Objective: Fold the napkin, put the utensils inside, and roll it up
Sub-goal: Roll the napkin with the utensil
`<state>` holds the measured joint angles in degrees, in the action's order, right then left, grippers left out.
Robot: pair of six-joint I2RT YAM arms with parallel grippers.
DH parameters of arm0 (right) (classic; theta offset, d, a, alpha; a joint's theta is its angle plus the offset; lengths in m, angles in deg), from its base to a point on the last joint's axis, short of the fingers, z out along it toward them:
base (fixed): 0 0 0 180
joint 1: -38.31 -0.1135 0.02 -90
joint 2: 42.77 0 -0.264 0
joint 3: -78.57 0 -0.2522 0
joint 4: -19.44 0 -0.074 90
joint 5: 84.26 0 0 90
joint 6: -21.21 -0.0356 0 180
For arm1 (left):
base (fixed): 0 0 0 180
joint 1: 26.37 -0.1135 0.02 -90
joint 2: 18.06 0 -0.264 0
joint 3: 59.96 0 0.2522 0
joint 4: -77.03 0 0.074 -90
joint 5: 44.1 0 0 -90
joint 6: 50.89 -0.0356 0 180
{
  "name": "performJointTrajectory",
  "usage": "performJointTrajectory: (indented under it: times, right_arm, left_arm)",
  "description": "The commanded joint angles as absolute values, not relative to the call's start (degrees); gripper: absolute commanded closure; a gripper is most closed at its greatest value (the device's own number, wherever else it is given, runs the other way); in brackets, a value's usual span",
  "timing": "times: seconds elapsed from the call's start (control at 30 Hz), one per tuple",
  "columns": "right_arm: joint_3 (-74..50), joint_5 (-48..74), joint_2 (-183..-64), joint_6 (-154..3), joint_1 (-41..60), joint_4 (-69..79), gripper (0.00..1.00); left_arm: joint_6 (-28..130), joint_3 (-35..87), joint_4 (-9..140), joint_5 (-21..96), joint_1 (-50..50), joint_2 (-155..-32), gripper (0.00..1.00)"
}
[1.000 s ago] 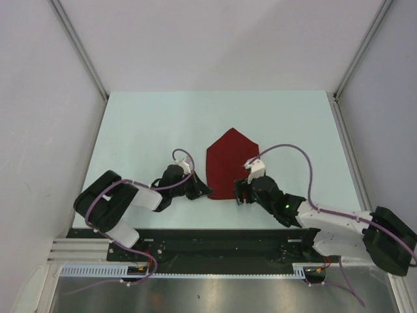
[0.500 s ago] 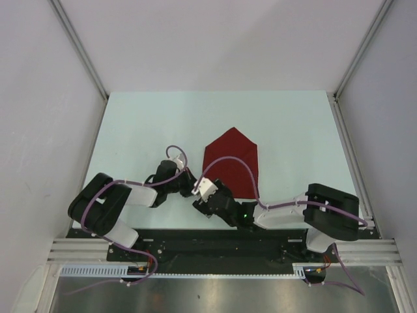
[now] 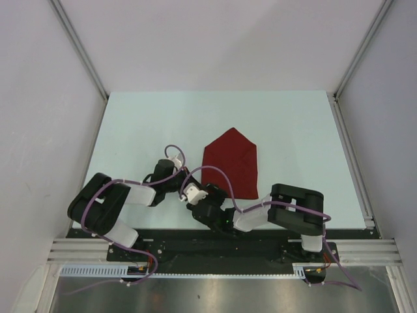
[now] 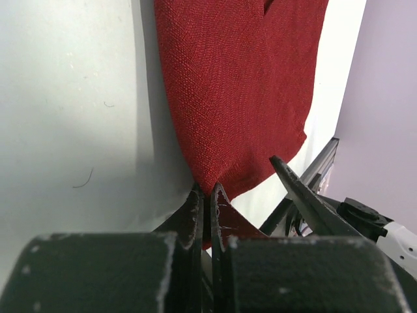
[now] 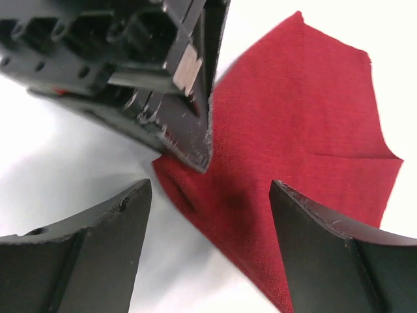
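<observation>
The dark red napkin (image 3: 229, 163) lies folded on the pale table (image 3: 143, 124), with a point at its far end. My left gripper (image 3: 189, 185) is shut on the napkin's (image 4: 241, 85) near left corner. In the left wrist view the cloth is pinched between the two closed fingers of that gripper (image 4: 208, 190). My right gripper (image 3: 200, 195) sits just beside it at the same corner. Its fingers (image 5: 98, 248) stand wide open on either side of the napkin's (image 5: 300, 124) corner and hold nothing. The left gripper's finger (image 5: 192, 140) shows there on the cloth. No utensils are in view.
The black mounting rail (image 3: 215, 241) runs along the table's near edge, right behind both grippers. White walls with metal posts (image 3: 78, 49) close in the table at left, right and back. Purple cables (image 3: 215, 179) loop over the two wrists.
The right arm has swung from the napkin's right near corner across to its left near corner, its gripper open. The left gripper stays shut on the corner, and the napkin has shifted slightly left.
</observation>
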<state>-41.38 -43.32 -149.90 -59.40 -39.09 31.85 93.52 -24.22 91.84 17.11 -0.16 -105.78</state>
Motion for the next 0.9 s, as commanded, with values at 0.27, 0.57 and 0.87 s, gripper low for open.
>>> performJointTrajectory:
  times: [0.27, 0.57, 0.87]
  right_arm:
    - [-40.37, -55.34, -150.79, -63.07, -36.66, 27.04, 0.24]
    - [-43.11, -55.52, -149.46, -64.57, -36.84, 24.58, 0.38]
    - [-44.07, -48.15, -147.88, -62.20, -37.01, 24.50, 0.67]
  left_arm:
    - [90.79, -23.78, 90.07, 14.26, -3.08, -103.31, 1.00]
    - [90.00, -23.52, 89.37, 14.00, -3.78, -103.84, 1.00]
    - [87.47, -23.09, 88.41, 15.92, -3.87, -102.35, 0.98]
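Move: The stretch of the napkin's near edge that the open right hand is about to close on lies some 5 cm to its right, 1 cm farther out and 2 cm below. The napkin's far peak is about 21 cm ahead and 7 cm right of this hand, its near right corner 16 cm right and 3 cm back. The left hand already pinches the near left corner; from it that stretch lies about 9 cm to the right and 1 cm back. The napkin's near left corner stays pinched in the left hand, which eases about 1 cm to the left. The open right hand reaches forward some 2 cm, then slides about 5 cm right along the near edge, away from the left gripper, turning some 10 degrees clockwise; late on it sinks a good centimetre, fingers closing to roughly half their gap, one on either side of the fold. ##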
